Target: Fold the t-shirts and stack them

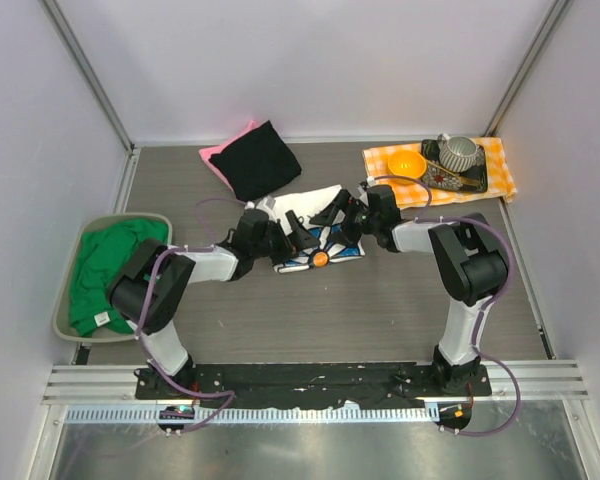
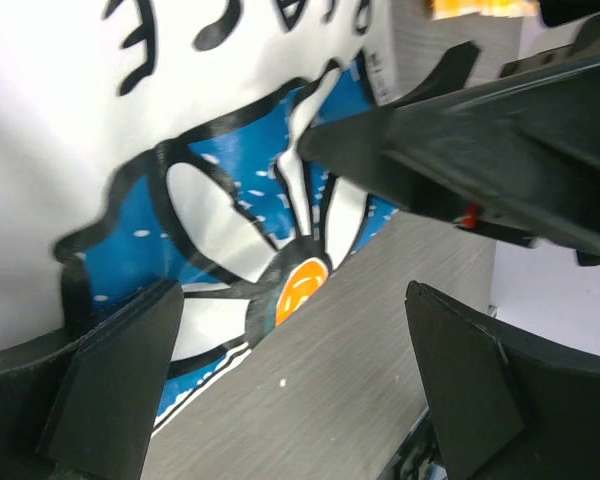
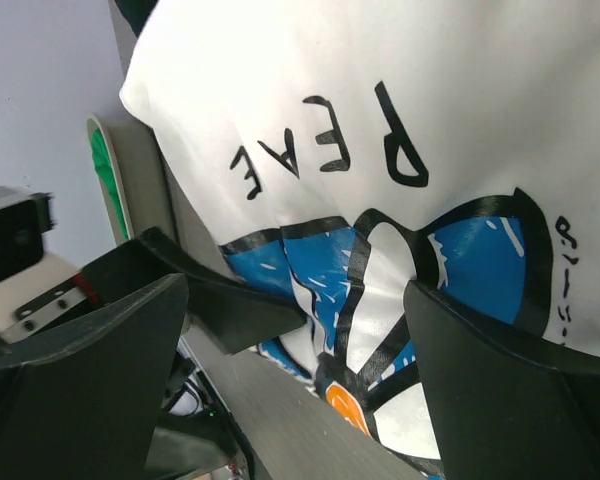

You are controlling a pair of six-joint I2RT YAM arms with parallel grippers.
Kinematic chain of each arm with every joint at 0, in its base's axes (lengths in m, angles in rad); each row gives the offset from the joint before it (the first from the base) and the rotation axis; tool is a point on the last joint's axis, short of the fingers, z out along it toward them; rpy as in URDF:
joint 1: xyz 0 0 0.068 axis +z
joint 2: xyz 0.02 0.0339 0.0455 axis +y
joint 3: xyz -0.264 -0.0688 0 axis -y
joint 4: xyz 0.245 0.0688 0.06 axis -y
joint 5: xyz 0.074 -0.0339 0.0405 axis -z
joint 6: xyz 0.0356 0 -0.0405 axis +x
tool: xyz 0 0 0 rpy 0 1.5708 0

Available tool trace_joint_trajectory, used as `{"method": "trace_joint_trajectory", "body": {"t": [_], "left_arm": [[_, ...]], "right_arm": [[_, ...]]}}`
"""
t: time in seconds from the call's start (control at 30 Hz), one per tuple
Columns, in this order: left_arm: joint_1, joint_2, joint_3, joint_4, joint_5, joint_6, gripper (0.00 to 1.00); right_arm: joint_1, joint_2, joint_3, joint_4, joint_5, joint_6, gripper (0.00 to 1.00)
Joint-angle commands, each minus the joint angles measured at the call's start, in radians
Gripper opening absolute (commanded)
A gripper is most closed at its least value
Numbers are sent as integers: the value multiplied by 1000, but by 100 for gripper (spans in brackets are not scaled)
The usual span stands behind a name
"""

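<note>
The white t-shirt with the blue daisy print (image 1: 315,245) lies folded at the table's middle. My left gripper (image 1: 292,238) and right gripper (image 1: 340,218) meet over it from either side, both open and holding nothing. In the left wrist view the left gripper (image 2: 295,375) straddles the shirt's near edge (image 2: 180,150) by the orange flower centre (image 2: 302,290). Seen from the right wrist, my right gripper (image 3: 300,375) spans the same print (image 3: 380,110). A black t-shirt (image 1: 260,160) lies on a pink one (image 1: 218,156) at the back. A green t-shirt (image 1: 105,265) fills the basket.
A grey basket (image 1: 64,290) stands at the left edge. At the back right an orange-and-white checked cloth (image 1: 500,170) carries a dark tray (image 1: 477,182) with an orange bowl (image 1: 407,163) and a grey cup (image 1: 458,152). White walls enclose the table.
</note>
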Motion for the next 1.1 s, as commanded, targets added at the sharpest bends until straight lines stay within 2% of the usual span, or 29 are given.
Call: {"method": "trace_joint_trajectory", "body": {"t": [0.0,0.17,0.23,0.37,0.43,0.47,0.5,0.63,0.73,0.9,0.93,1.07], "left_arm": [[3,79,-112,178,-1,-5,100],[5,137,-149,261,0,1,100],[5,108,-139,248,12,7,100],[5,-37,-138,160,22,13,100],[5,-161,-124,29,0,34,100],[5,-209,-118,-14,-10,48,100],[5,-279,-90,-138,-23,65,100],[5,-416,-17,-464,-130,122,100],[9,-488,6,-621,-172,157,100],[14,-574,-21,-753,-258,192,100],[26,-587,-27,-769,-265,191,100],[81,-666,-76,-813,-264,197,100]], "right_arm": [[20,20,-80,3,72,-86,96],[40,0,-69,-79,161,-163,96],[58,-63,-54,-106,178,-192,97],[122,-214,-26,-260,321,-269,98],[177,-281,3,-399,446,-336,99],[242,-326,15,-440,594,-364,99],[276,-339,40,-484,653,-384,100],[353,-367,66,-682,827,-508,100],[424,-381,83,-799,911,-614,100],[634,-286,242,-1040,1232,-677,100],[700,-226,264,-1117,1380,-685,100],[846,-131,250,-1141,1609,-796,100]]}}
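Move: The folded t-shirt lies right under both open hands: its middle is about 2 cm ahead and 4 cm right of the left hand, some 2 cm lower, and 2 cm back and 4 cm left of the right hand, about 1 cm lower. Its near edge is roughly 11 cm back and 3 cm left of the right hand. From the left hand the black cushion lies 17 cm ahead and 10 cm left; from the right hand the orange bowl sits 12 cm ahead and 16 cm right. With fingers still wide open, the left hand pats down another 1.5 cm onto the folded t-shirt while the right stays nearly still on it; then both come free, the left swinging some 10 cm left, up and 7 cm back, clear of the shirt's left side. The right draws back about 13 cm towards the shirt's near edge, first rising some 6 cm and then sinking partway, as its wrist turns about 90 degrees from pointing leftward to pointing forward and down. ##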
